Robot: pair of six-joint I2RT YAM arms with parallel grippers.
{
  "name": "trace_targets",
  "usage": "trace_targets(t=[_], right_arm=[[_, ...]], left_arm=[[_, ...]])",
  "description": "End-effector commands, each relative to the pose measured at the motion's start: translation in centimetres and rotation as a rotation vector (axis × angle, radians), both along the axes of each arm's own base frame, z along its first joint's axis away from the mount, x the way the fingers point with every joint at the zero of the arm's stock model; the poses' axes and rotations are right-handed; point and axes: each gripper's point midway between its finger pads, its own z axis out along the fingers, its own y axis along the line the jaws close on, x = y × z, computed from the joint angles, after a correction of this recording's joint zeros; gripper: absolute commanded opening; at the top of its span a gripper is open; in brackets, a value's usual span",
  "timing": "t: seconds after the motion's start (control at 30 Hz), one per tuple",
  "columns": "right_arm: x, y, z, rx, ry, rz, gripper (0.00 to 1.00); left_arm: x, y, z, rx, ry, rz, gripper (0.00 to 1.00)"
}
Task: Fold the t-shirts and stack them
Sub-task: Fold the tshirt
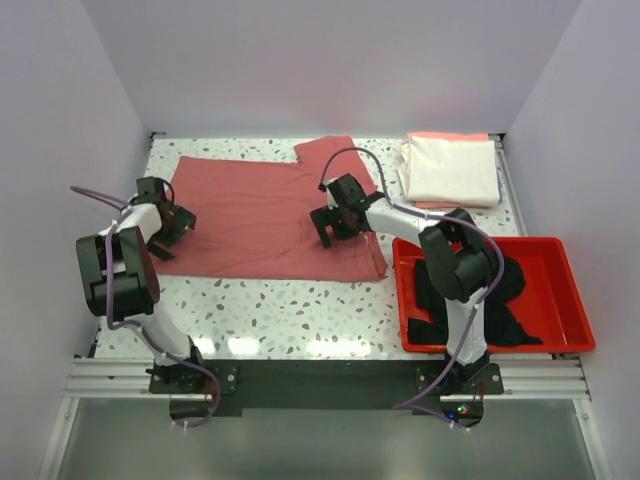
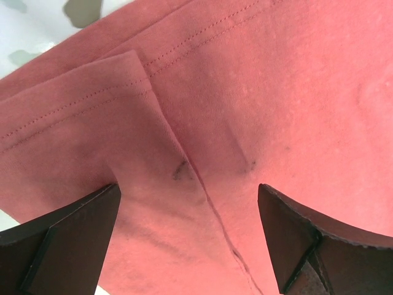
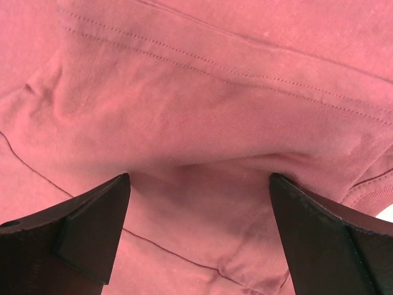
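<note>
A dusty rose-red t-shirt (image 1: 255, 215) lies spread out across the middle of the table. My left gripper (image 1: 172, 222) hangs open over its left edge, and the left wrist view shows a loose cloth edge between the wide jaws. Over the shirt's right part, my right gripper (image 1: 335, 222) is open too, with a hemmed fold of red cloth (image 3: 202, 110) under it. A folded cream-white t-shirt (image 1: 452, 168) rests on a peach-pink one (image 1: 445, 137) at the back right. A crumpled black t-shirt (image 1: 500, 290) lies in the red tray (image 1: 575, 310).
The red plastic tray fills the near right of the table, close beside the right arm's base. The folded stack sits in the back right corner. White walls close in the table on three sides. Speckled tabletop (image 1: 290, 310) shows in front of the red shirt.
</note>
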Motion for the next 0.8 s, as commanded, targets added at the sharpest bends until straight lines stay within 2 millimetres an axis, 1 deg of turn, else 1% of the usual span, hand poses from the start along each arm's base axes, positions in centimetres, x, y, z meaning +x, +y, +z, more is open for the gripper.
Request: trace_targets(t=[0.0,0.03,0.07,0.1,0.13,0.17,0.2,0.23,0.27,0.3,0.33,0.37,0.4,0.43,0.47,0.5,0.53,0.57,0.6,0.67,0.77], right_arm=[[-4.8,-0.2,-1.2,-0.034,0.048,0.044,0.99],[-5.6,-0.2,-1.1,-0.038,0.045,0.044,0.99],[-6.0,-0.2,-1.1,-0.039,0.030,0.042,0.99],[-7.5,-0.4,-1.6,-0.051,0.044,0.036,0.99],[-8.0,-0.4,-0.8,-0.053,0.025,0.028,0.99],[-8.3,-0.9,-0.5,-0.081,0.001,0.014,0.99],[-9.6,-1.0,-0.9,-0.098,0.007,0.023,0.99],[-10.0,-1.1,0.0,-0.085,-0.010,0.016,0.99],[-10.4,-1.1,0.1,-0.075,-0.012,0.006,0.99],[-11.8,-1.5,-0.6,-0.071,0.012,-0.004,0.99],[-12.1,-1.2,0.3,-0.034,-0.005,-0.007,0.99],[-12.7,-1.3,0.3,-0.024,-0.002,-0.009,0.99],[-14.0,-1.5,-0.3,-0.028,0.013,-0.002,0.99],[-14.5,-1.6,-0.3,-0.023,0.012,0.002,0.99],[-14.9,-1.5,0.1,-0.013,0.004,0.005,0.99],[-15.9,-1.7,-0.4,-0.022,0.016,0.011,0.99],[-16.4,-1.8,-0.5,-0.023,0.017,0.020,0.99],[-16.6,-1.8,-0.3,-0.019,0.011,0.024,0.99],[-16.9,-2.0,-0.5,-0.027,0.014,0.025,0.99],[-17.1,-2.2,-0.4,-0.029,0.004,0.026,0.99],[-17.1,-1.7,0.7,0.005,-0.019,0.030,0.99]], left_arm=[[-4.4,0.2,-1.7,0.041,0.120,-0.003,1.00],[-5.8,-0.3,-2.5,0.029,0.136,-0.002,1.00],[-6.4,-0.5,-2.5,0.027,0.134,0.004,1.00],[-6.9,-0.5,-1.9,0.039,0.110,0.016,1.00],[-8.5,-0.6,-2.7,0.046,0.132,0.030,1.00],[-9.2,-0.5,-2.7,0.062,0.139,0.041,1.00],[-10.0,0.2,-2.2,0.104,0.137,0.079,1.00],[-11.7,0.1,-2.6,0.112,0.181,0.098,1.00],[-12.5,0.3,-2.6,0.126,0.197,0.117,1.00],[-13.0,0.4,-2.3,0.138,0.190,0.141,1.00],[-14.1,0.4,-2.7,0.143,0.213,0.151,1.00],[-14.3,0.3,-2.7,0.145,0.214,0.154,1.00],[-14.7,0.3,-2.6,0.146,0.209,0.169,1.00],[-15.5,0.3,-2.8,0.153,0.233,0.181,1.00],[-16.0,0.3,-2.8,0.156,0.239,0.195,1.00],[-16.8,0.4,-2.8,0.168,0.247,0.221,1.00],[-17.2,0.4,-2.8,0.170,0.249,0.231,1.00],[-17.4,0.5,-2.7,0.171,0.244,0.239,1.00],[-17.3,0.5,-2.2,0.175,0.218,0.245,1.00],[-17.3,0.4,-2.0,0.173,0.192,0.246,1.00],[-16.9,0.7,-0.9,0.185,0.148,0.256,1.00]])
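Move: Both open hands already rest on the t-shirt: its middle lies some 25 cm to the right and 3 cm ahead of the left hand, and 17 cm to the left and 2 cm ahead of the right. The table's near edge, towards which the shirt goes, is about 33 cm straight back from either hand. From the right hand, the folded stack is roughly 16 cm ahead and 33 cm right; the red bin's middle is 17 cm back and 44 cm right. With fingers wide open and tips still pressed on the cloth, both hands draw straight back together towards the robot and the table's near edge, dragging the shirt along, the left by about 15 cm and the right by some 17. Height barely changes; the left hand turns some 10 degrees counter-clockwise and rolls its left side up by about as much, the right keeps nearly the same attitude, and both slow towards the end without lifting. ##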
